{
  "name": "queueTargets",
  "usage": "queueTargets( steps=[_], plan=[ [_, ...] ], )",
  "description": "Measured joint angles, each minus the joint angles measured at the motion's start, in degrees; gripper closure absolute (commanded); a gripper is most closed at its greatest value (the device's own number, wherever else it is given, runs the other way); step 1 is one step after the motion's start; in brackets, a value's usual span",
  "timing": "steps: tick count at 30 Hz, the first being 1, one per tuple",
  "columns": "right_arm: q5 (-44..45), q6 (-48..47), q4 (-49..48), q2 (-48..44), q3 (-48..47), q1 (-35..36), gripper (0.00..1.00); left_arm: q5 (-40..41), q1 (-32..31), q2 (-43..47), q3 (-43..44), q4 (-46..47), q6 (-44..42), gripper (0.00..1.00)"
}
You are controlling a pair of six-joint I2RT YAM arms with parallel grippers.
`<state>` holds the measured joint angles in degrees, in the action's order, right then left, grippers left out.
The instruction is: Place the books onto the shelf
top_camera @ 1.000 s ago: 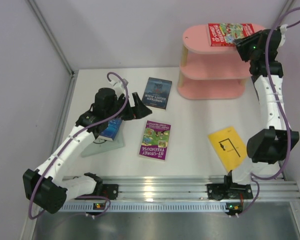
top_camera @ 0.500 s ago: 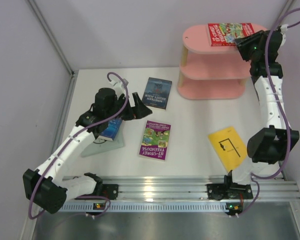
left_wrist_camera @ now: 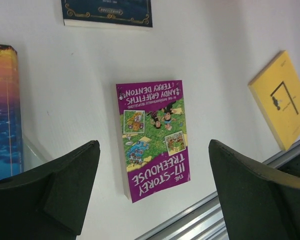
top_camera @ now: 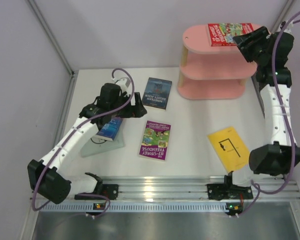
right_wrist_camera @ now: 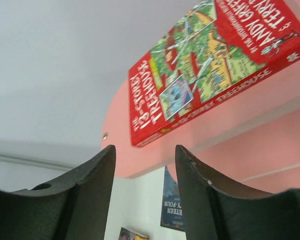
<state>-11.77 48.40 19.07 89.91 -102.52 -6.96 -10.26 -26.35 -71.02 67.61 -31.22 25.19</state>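
A red comic book (top_camera: 229, 34) (right_wrist_camera: 215, 65) lies flat on the top board of the pink shelf (top_camera: 200, 62) (right_wrist_camera: 250, 117). My right gripper (top_camera: 242, 44) (right_wrist_camera: 145, 148) hovers at that board's right end, open, just off the book, with nothing between its fingers. My left gripper (top_camera: 141, 107) (left_wrist_camera: 152, 147) hangs wide open and empty above the table, over the purple-green book (top_camera: 156, 140) (left_wrist_camera: 154, 137). A navy book (top_camera: 157, 93) (left_wrist_camera: 107, 12), a yellow book (top_camera: 230, 147) (left_wrist_camera: 282, 100) and a blue-orange book (top_camera: 110, 128) (left_wrist_camera: 2, 115) on a pale grey-green one (top_camera: 101, 145) lie on the table.
The shelf's two lower boards (top_camera: 212, 75) hold nothing visible. Walls close in the table at left, back and right. An aluminium rail (top_camera: 160, 187) with both arm bases runs along the near edge.
My right gripper has opened and drawn back to the right, off the red book, which stays on the top board. The left arm has shifted slightly, still open.
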Motion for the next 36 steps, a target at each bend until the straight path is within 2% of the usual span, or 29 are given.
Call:
queueTargets(
  steps=[4, 7, 10, 13, 17, 22, 27, 28, 31, 36],
  plan=[
    [-3.0, -2.3, 0.2, -10.2, 7.0, 0.3, 0.41, 0.2, 0.0, -3.6, -0.3, -2.1, -1.4, 0.07],
    [-4.2, -4.5, -0.8, -19.5, 16.5, 2.9, 0.33, -1.6, 0.0, -5.4, -2.3, -1.8, -1.2, 0.09],
    [-4.7, -6.3, -2.5, -27.1, 29.2, 10.3, 0.29, -3.0, 0.0, -7.3, -4.0, -1.7, -1.0, 0.12],
    [-4.7, -6.7, -3.8, -30.0, 40.8, 17.9, 0.29, -3.9, 0.0, -11.1, -4.8, -1.2, -0.8, 0.16],
    [-4.0, -4.8, -7.6, -26.6, 56.9, 27.1, 0.29, -5.4, 0.0, -16.1, -7.3, 1.7, 0.3, 0.27],
    [-0.9, -2.1, -14.7, -19.4, 67.8, 35.7, 0.3, -7.2, 0.0, -22.8, -11.0, 5.8, 1.2, 0.35],
    [0.6, 0.6, -26.2, -11.9, 71.6, 40.8, 0.3, -10.0, 0.2, -26.6, -12.7, 9.1, 2.8, 0.55],
    [1.2, 0.8, -27.8, -10.5, 71.8, 41.7, 0.3, -11.0, 0.1, -26.9, -12.7, 9.8, 3.1, 0.63],
    [3.2, 1.2, -30.1, -8.6, 71.8, 44.0, 0.3, -12.2, 0.2, -27.0, -12.7, 10.7, 3.4, 0.77],
    [7.5, 1.9, -32.4, -8.5, 73.0, 46.6, 0.29, -15.7, 1.0, -28.4, -12.5, 12.8, 4.3, 0.92]
  ],
)
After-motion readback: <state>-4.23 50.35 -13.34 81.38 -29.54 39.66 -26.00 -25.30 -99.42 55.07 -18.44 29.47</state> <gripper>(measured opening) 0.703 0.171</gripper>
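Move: The purple Treehouse book lies about 5 cm back from the left hand, 7 cm to its right and 22 cm below. From the right hand, up by the shelf top, this book is about 26 cm back, 33 cm left and 41 cm down. Nineteen Eighty-Four lies about 25 cm beyond the Treehouse book; the blue sunset book is 24 cm left of the Treehouse book and 10 cm farther out, the yellow book 38 cm right of it and 4 cm nearer. The right hand backs off the shelf and swoops down nearly 40 cm, some 25 cm back and as far left, turning about 40 degrees counter-clockwise, tipping down and opening further, until its parted fingers come to the Treehouse book's right long edge. Meanwhile the left hand sinks about 21 cm beside the same book's left edge, tipping down some 30 degrees and closing from wide open to nearly shut, then shifts about 2 cm right with its fingertips against that edge, pushing the book along. ##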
